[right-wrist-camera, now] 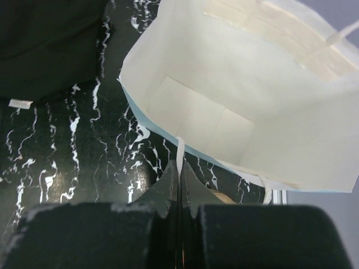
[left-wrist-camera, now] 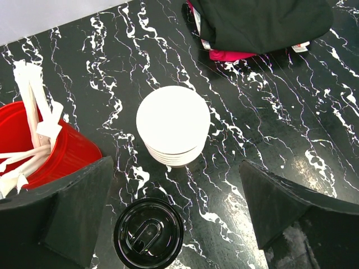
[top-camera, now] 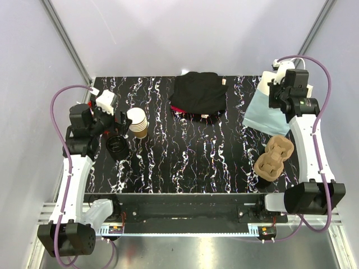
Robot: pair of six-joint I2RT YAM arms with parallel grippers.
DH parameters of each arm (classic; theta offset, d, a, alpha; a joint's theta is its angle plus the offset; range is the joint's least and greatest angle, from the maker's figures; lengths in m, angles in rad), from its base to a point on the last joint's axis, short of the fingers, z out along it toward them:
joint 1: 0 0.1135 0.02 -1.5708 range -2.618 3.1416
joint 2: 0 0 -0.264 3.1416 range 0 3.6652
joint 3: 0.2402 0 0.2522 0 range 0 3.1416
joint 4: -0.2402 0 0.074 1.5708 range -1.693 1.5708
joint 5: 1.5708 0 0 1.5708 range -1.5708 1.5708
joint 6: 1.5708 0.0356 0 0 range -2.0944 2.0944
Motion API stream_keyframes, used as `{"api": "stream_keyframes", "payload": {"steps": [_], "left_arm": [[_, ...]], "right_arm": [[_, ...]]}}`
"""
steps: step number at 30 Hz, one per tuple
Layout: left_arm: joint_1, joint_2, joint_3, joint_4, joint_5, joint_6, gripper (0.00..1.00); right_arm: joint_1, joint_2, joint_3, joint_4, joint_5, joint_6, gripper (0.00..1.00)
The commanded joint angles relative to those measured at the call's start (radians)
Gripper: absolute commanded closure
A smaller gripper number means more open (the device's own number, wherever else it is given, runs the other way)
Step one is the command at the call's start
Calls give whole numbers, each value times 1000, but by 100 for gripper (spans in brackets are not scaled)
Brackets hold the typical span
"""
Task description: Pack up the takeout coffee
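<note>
The black lids for the takeout coffee (left-wrist-camera: 148,232) are in an open round black holder, standing on the black marbled table (left-wrist-camera: 269,112) at the left (top-camera: 116,145). My left gripper (left-wrist-camera: 175,168) hangs open above it, and the holder lies nearer the left finger (left-wrist-camera: 78,207) than the right one. At the far right, a pale blue paper bag (right-wrist-camera: 241,95) with a white inside stands open (top-camera: 263,115). My right gripper (right-wrist-camera: 180,165) is shut on the bag's thin white handle (right-wrist-camera: 179,148) at the near rim.
A stack of upright tan cups (left-wrist-camera: 173,123) stands just beyond the lid holder. A red cup of white straws (left-wrist-camera: 45,151) sits at its left. A black garment (top-camera: 197,94) lies at the back centre. A tan cardboard cup carrier (top-camera: 274,157) rests near the right arm.
</note>
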Motion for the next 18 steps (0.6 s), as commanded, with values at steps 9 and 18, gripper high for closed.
{"api": "stream_keyframes", "payload": {"steps": [9, 18], "left_arm": [[-3, -3, -22, 69, 31, 2, 1], [-3, -5, -33, 84, 31, 5, 1]], "right_arm": [[231, -118, 29, -58, -111, -57, 100], [363, -145, -37, -56, -188, -86, 100]]}}
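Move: Below the right hand hangs the pale blue bag, its middle some 12 cm down and 5 cm ahead. It is taken towards the open table in front of the black cloth's right end, about 18 cm left, level ahead and 24 cm below. The black cloth lies roughly 28 cm left and 14 cm ahead, the cup carrier about 12 cm back and 2 cm right. From the left hand that open patch is about 42 cm right, 7 cm ahead. Swinging the blue bag left by its near rim, the right hand travels about 13 cm, drawing back some 4 cm and rising slightly, towards the open table before the black cloth and away from the right-hand wall. The wrist turns about 25 degrees counter-clockwise as the shut fingers keep their pinch. ##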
